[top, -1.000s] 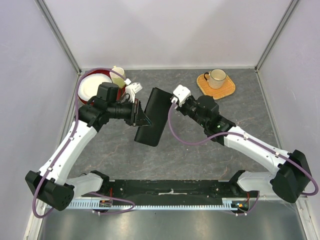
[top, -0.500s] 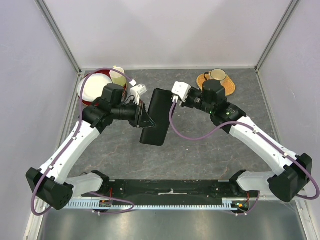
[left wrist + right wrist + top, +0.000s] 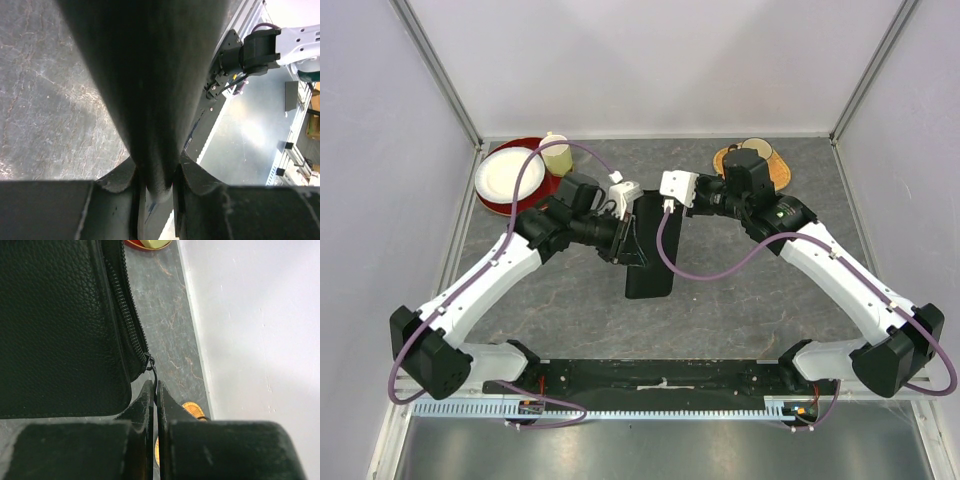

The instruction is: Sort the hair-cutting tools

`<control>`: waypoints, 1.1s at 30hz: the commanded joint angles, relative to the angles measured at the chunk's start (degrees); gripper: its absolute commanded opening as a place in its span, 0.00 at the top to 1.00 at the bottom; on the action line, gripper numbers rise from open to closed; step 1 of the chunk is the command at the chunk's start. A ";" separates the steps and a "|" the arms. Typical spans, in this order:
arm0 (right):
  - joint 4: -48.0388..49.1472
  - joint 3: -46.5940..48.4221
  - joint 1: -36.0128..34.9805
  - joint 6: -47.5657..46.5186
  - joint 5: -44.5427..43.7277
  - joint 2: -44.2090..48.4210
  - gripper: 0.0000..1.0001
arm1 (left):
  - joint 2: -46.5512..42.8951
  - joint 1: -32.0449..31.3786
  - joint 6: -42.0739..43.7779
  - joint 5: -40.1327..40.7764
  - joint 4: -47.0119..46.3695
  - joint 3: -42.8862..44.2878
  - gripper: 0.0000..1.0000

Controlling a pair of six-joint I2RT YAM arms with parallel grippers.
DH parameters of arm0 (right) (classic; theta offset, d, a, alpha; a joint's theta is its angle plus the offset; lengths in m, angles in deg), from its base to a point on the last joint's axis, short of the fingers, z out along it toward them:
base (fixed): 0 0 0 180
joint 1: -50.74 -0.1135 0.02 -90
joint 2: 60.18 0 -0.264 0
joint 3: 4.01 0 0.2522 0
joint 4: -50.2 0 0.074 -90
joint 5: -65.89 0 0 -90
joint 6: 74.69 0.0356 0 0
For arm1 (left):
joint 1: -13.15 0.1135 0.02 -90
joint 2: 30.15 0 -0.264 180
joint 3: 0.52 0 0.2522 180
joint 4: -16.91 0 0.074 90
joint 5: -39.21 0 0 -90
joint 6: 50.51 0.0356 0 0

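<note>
The hair-cutting tools are hidden from every view. A black rectangular zip case is held between both arms at the table's middle. My left gripper is shut on the case's left edge, and the left wrist view shows the case pinched between the left gripper's two fingers. My right gripper is at the case's far end. In the right wrist view the right gripper is shut on the small zipper pull at the corner of the case.
A white plate on a red plate and a yellow-green cup stand at the back left. A mug on an orange mat sits at the back right, close behind my right arm.
The left gripper has carried the case to the right, and the case has swung from slanted to nearly straight. The right arm's elbow has swung towards the back; its gripper stays on the pull.
</note>
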 commanded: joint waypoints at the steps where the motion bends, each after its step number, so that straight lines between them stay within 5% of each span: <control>1: 9.18 5.09 0.99 -4.41 -1.64 0.65 1.00 | 2.74 -3.66 0.01 -1.66 5.53 -0.57 0.98; 15: 5.84 6.15 0.99 -4.16 0.20 1.17 1.00 | 3.55 -5.78 -1.30 0.54 2.20 0.13 0.98; 20: 6.80 0.70 0.99 7.87 4.85 5.47 1.00 | -0.24 -5.78 -4.55 2.03 -7.00 -2.58 0.98; 25: 18.13 -6.67 0.99 25.27 5.66 10.65 1.00 | -3.84 -5.78 -8.24 1.95 -18.27 -6.54 0.96; 33: 28.25 -8.80 0.20 53.39 5.39 15.15 1.00 | -13.24 -5.86 -12.98 3.26 -41.97 -17.44 0.68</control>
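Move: The right hand has the zipper cord pinched; the zip slider lies roughly 1 cm ahead and 2 cm left, about level, with the black case's middle some 8 cm back, 5 cm left and 4 cm lower. The cream mug is about 13 cm ahead, 19 cm right and 25 cm below. From the left hand, gripping the case's left edge, the slider is about 12 cm ahead, 7 cm right and 6 cm higher. Still pinching the cord, the right draws some 6 cm back and up, rolling; the left, gripping the case, drifts right. ##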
